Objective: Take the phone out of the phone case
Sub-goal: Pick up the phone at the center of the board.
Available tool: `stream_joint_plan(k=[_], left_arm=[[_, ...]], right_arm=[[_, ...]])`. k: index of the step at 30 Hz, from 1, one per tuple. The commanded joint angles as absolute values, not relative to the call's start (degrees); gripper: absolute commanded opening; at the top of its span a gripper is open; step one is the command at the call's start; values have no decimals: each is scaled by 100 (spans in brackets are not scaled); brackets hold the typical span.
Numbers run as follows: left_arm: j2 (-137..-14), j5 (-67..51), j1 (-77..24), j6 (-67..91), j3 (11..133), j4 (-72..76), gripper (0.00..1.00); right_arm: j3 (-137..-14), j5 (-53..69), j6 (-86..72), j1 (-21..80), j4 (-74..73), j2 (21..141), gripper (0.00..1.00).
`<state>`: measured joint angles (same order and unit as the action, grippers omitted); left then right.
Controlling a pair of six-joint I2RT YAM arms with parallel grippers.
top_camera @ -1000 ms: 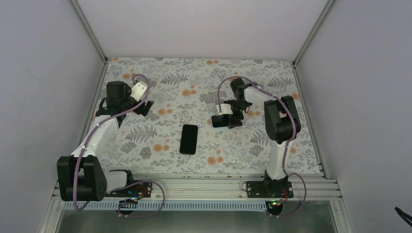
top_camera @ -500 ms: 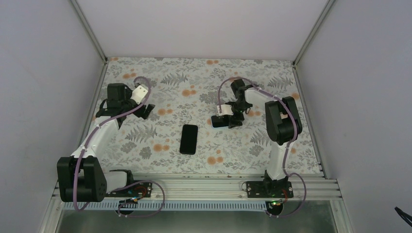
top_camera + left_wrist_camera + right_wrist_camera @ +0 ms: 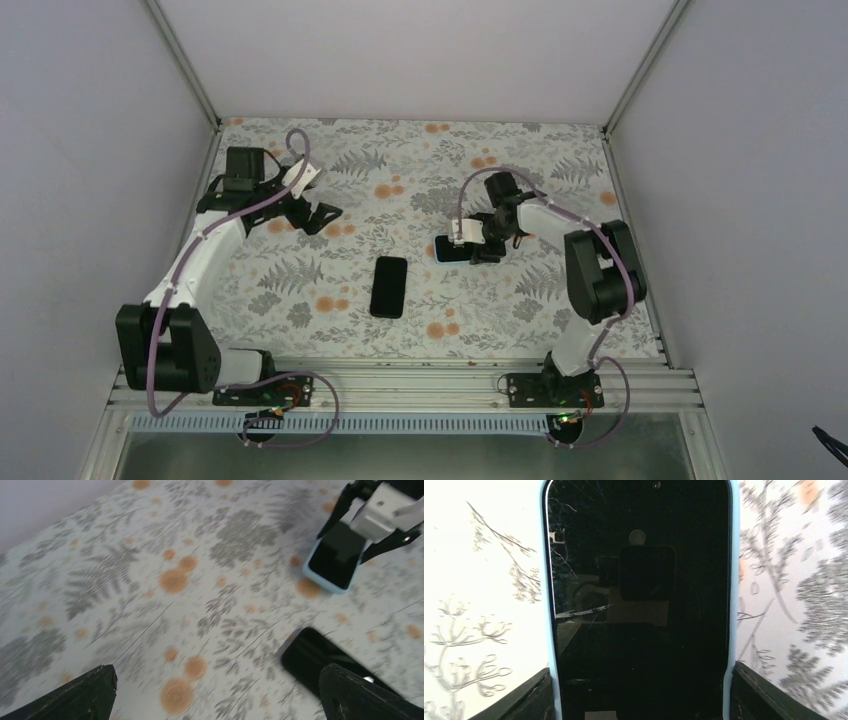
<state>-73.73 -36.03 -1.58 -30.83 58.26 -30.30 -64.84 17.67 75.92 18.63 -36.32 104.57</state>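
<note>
A phone with a dark screen (image 3: 639, 595) sits in a light blue phone case (image 3: 734, 580) that lies flat on the floral table (image 3: 330, 170), right of centre (image 3: 450, 250). My right gripper (image 3: 639, 700) straddles its near end, and its black fingers (image 3: 751, 692) touch both long sides of the case. In the left wrist view the same case (image 3: 330, 562) lies under the right gripper (image 3: 372, 522). My left gripper (image 3: 215, 695) hangs open over bare table at the back left (image 3: 325, 215), well apart from the case.
A second black phone (image 3: 389, 286) without a blue case lies flat near the table's middle, and its end shows by the left gripper's right finger (image 3: 320, 657). White walls enclose the table on three sides.
My right gripper's jaws have closed in onto the case's sides and that arm's elbow shifted right. My left gripper has swung right toward the table's centre, still open.
</note>
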Motion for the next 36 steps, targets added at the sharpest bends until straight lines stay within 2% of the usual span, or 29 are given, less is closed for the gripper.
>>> stream_joint_plan(k=[1,8,16,21,27,32,36], left_arm=[[-8090,-4774,-399,-2912,6623,-3600,100],[-9613,-5496,-1076,-2538,8144,-4579,100],[-11102,-6234,-1193,-2280,9634,-5501,100],[-11496,-6310,-1258,-2282,9883,-5738,98],[-11405,-6250,-1297,-1859,9643,-5233,94],[-11515,-6321,-1318,-2005,9794,-5474,83],[-11575,-6436,-1319,-2164,9771,-5644,66]], right_arm=[[-6245,2343,7276,2013,-3085,9391,50],[-6103,2132,6794,2464,-2669,8671,47],[-6088,1604,6269,2966,-1696,8462,44],[-6438,1282,6191,3262,-1588,8743,44],[-6913,789,6138,3566,-1349,9231,43],[-7137,185,6114,3805,-885,9638,43],[-7375,59,6052,3865,-814,9876,42]])
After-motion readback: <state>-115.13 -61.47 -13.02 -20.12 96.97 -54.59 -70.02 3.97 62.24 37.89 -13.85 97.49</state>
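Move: My right hand already pinches the phone in its light-blue case just off the table. The cased phone's middle is about 3 cm to its left, level fore and aft and some 1 cm below. My open left hand has the cased phone about 29 cm to its right, 1 cm back and 19 cm below. The bare black phone lies 17 cm left of the cased one and 10 cm nearer me, 2 cm below my right hand. I lift the cased phone about 12 cm with my right hand, carry it some 14 cm left and finally a little forward, keeping my grip while the fingertips swing roughly 30 degrees forward. My open left hand comes about 13 cm right and slightly forward to meet it, swings its fingers round to point right and down, then starts closing them around the case's left end. ##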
